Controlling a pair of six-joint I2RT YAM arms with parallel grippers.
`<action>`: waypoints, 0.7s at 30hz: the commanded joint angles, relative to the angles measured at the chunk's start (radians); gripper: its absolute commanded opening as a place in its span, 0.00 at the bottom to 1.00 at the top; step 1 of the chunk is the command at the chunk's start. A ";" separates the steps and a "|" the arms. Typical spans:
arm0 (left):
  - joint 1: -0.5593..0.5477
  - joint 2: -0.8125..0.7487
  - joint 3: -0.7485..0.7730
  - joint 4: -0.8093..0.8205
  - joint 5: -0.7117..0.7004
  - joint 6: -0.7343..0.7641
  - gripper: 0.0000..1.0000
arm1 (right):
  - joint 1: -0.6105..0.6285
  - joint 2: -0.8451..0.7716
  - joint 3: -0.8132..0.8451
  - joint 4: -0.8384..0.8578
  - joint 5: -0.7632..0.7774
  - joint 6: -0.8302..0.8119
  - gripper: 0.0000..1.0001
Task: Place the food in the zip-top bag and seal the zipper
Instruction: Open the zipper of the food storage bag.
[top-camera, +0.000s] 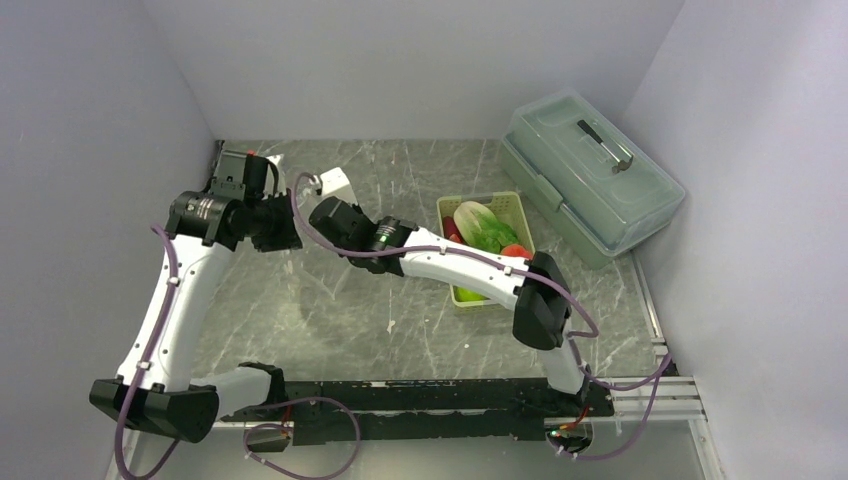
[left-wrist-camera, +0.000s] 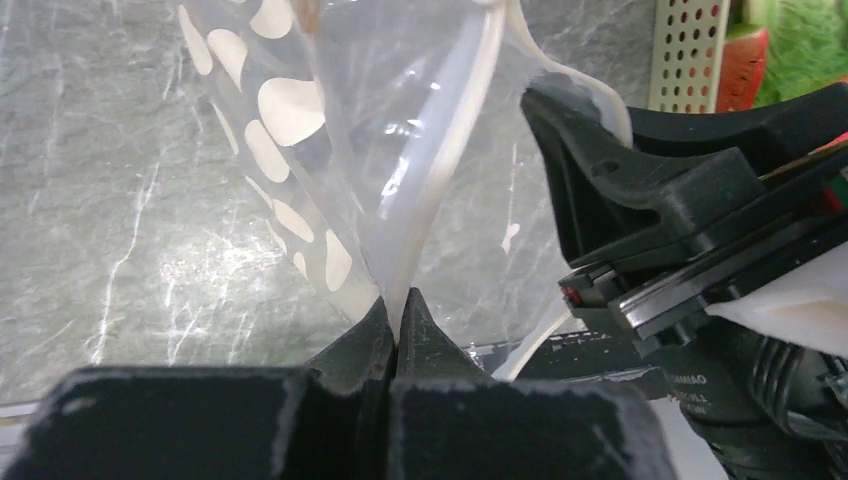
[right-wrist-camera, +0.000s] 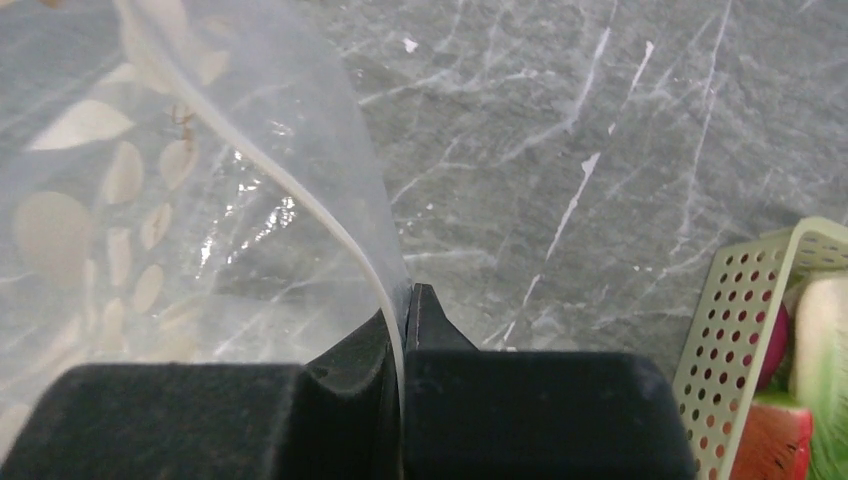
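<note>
The zip-top bag (left-wrist-camera: 300, 150) is a clear pouch with pale spots, held up over the table between both grippers. My left gripper (left-wrist-camera: 397, 312) is shut on the whitish zipper (left-wrist-camera: 440, 180) strip at the bag's mouth. My right gripper (right-wrist-camera: 405, 305) is shut on the bag's (right-wrist-camera: 150, 200) mouth edge, with the zipper (right-wrist-camera: 330, 225) curving into its jaws. In the top view the left gripper (top-camera: 285, 232) and right gripper (top-camera: 318, 212) meet at the back left. The food lies in the pale green basket (top-camera: 522, 205): lettuce (top-camera: 482, 228), a red piece (top-camera: 515, 250) and a green ball (top-camera: 468, 294).
A large translucent lidded box (top-camera: 590, 175) stands at the back right beside the basket. The right arm's forearm (top-camera: 470, 268) crosses over the basket's near end. Grey walls close in the marble table (top-camera: 330, 320) on three sides.
</note>
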 joint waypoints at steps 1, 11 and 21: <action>-0.019 0.017 0.047 -0.032 -0.099 0.019 0.00 | -0.017 -0.088 -0.042 0.016 0.085 0.000 0.00; -0.068 0.084 0.109 -0.106 -0.270 0.016 0.00 | -0.069 -0.182 -0.206 0.049 0.189 0.028 0.00; -0.174 0.173 0.212 -0.173 -0.444 -0.025 0.00 | -0.094 -0.234 -0.311 0.094 0.146 0.058 0.00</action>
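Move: The open mouth of the food storage bag hangs between the two hands, its rim already pinched in both. Its middle lies about 5 cm ahead of the left hand, 5 cm to its right and slightly below, and about 5 cm left of the right hand, level with it in reach. The food basket's middle stands roughly 28 cm to the right hand's right, level with it in reach and 18 cm below; the lettuce in it is about 4 cm farther out. With its fingers still shut on its side of the bag's rim, the right hand draws away from the left hand, about 8 cm to the right and a little forward, swinging some 10 degrees clockwise and easing almost to a stop near the end. The left hand keeps its pinch on the other end of the rim as an anchor, rolling about 15 degrees so that its left side rises while it shifts only a centimetre or two, mostly forward and slightly left and down. ##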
